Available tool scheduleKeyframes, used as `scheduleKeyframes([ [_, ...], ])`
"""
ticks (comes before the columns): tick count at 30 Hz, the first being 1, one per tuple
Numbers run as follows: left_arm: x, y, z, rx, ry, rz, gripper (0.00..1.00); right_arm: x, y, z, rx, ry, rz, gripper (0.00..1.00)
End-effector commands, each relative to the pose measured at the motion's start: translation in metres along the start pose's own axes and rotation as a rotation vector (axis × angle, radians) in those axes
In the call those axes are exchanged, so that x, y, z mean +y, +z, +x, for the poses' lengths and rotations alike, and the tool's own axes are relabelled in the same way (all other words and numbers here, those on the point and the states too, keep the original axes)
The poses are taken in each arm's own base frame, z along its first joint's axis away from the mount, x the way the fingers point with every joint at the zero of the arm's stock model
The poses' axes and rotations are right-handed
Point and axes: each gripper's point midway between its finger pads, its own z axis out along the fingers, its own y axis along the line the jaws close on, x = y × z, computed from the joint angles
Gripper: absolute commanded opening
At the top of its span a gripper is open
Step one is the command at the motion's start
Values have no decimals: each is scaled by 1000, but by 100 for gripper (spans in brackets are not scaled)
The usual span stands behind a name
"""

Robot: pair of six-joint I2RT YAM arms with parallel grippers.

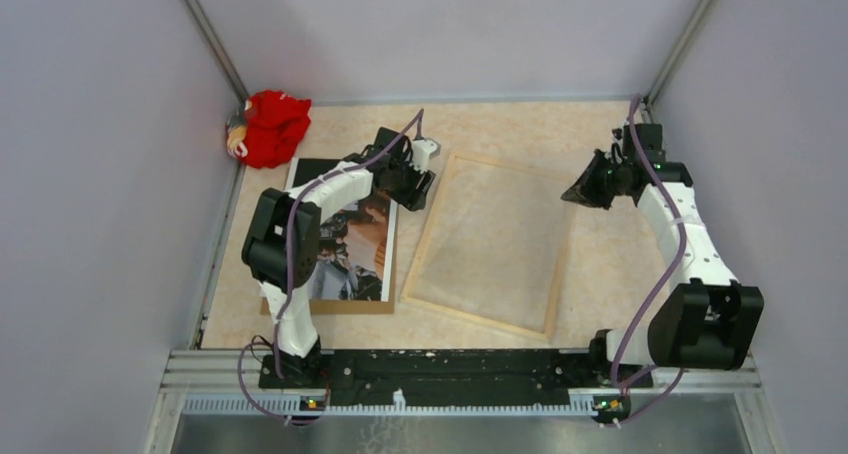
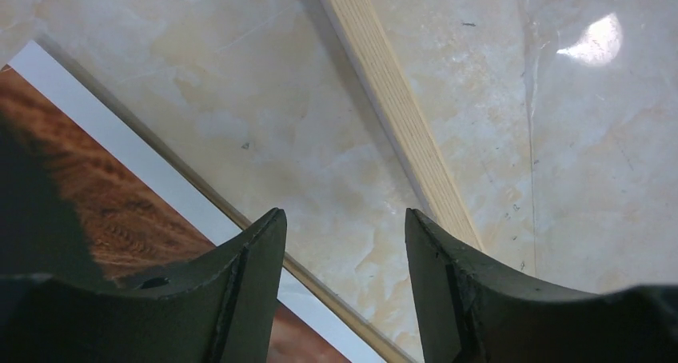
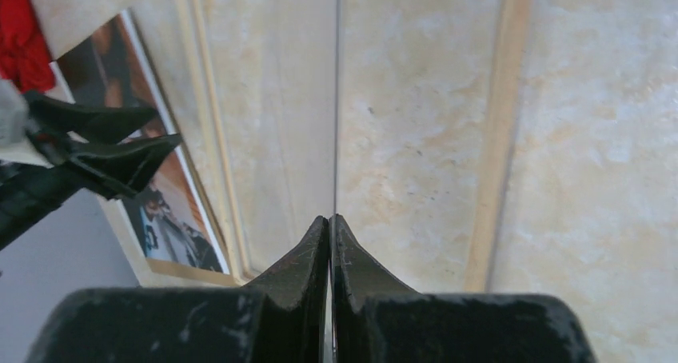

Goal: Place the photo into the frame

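The photo [image 1: 350,239] lies face up at the left on a brown backing board [image 1: 330,306]. The frame [image 1: 425,264] lies in the middle, pale wood back up. My left gripper [image 1: 415,189] hovers open between them. In the left wrist view the left gripper [image 2: 344,213] has one fingertip over the photo's [image 2: 104,203] white border and the other near the frame's rail [image 2: 400,115]. My right gripper [image 1: 575,192] is at the frame's far right corner. Seen from its wrist, the right gripper [image 3: 330,217] is shut on the edge of a thin clear sheet [image 3: 337,99].
A red cloth [image 1: 275,124] is bunched in the far left corner against the wall. Grey walls close the table on three sides. A metal rail [image 1: 460,369] with both arm bases runs along the near edge.
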Motion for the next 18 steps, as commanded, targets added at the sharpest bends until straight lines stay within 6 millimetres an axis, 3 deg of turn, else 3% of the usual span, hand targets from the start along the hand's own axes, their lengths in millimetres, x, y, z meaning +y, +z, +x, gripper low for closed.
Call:
scheduleKeyframes([
  [1, -15, -11, -9, -32, 17, 60, 63, -37, 12, 0, -28, 6, 88, 3],
  [4, -17, -12, -9, -34, 15, 72, 62, -69, 20, 8, -12, 15, 205, 3],
  [9, -19, -12, -10, -37, 20, 82, 61, -102, 28, 15, -8, 22, 344, 5],
  [18, -17, -12, -8, -33, 27, 67, 60, -140, 47, 35, 38, 53, 469, 43],
])
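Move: The right hand has the clear sheet's right edge in its shut fingers. The frame's right rail lies about 4 cm to its right, 6 cm back and 17 cm below; the frame's left rail is about 22 cm left and level with it fore and aft, its near rail some 12 cm left and 20 cm back, both equally low. From the left hand the right rail is about 27 cm to the right, 12 cm back and 5 cm down. Downward and to the right goes the right hand, about 11 cm down and 6 cm right while drawing back some 3 cm, carrying the edge of the clear sheet towards the frame's right rail. Its wrist turns some 20 degrees, the fingers tipping steeper, and late in the descent they open to about a third, letting go of the sheet. ##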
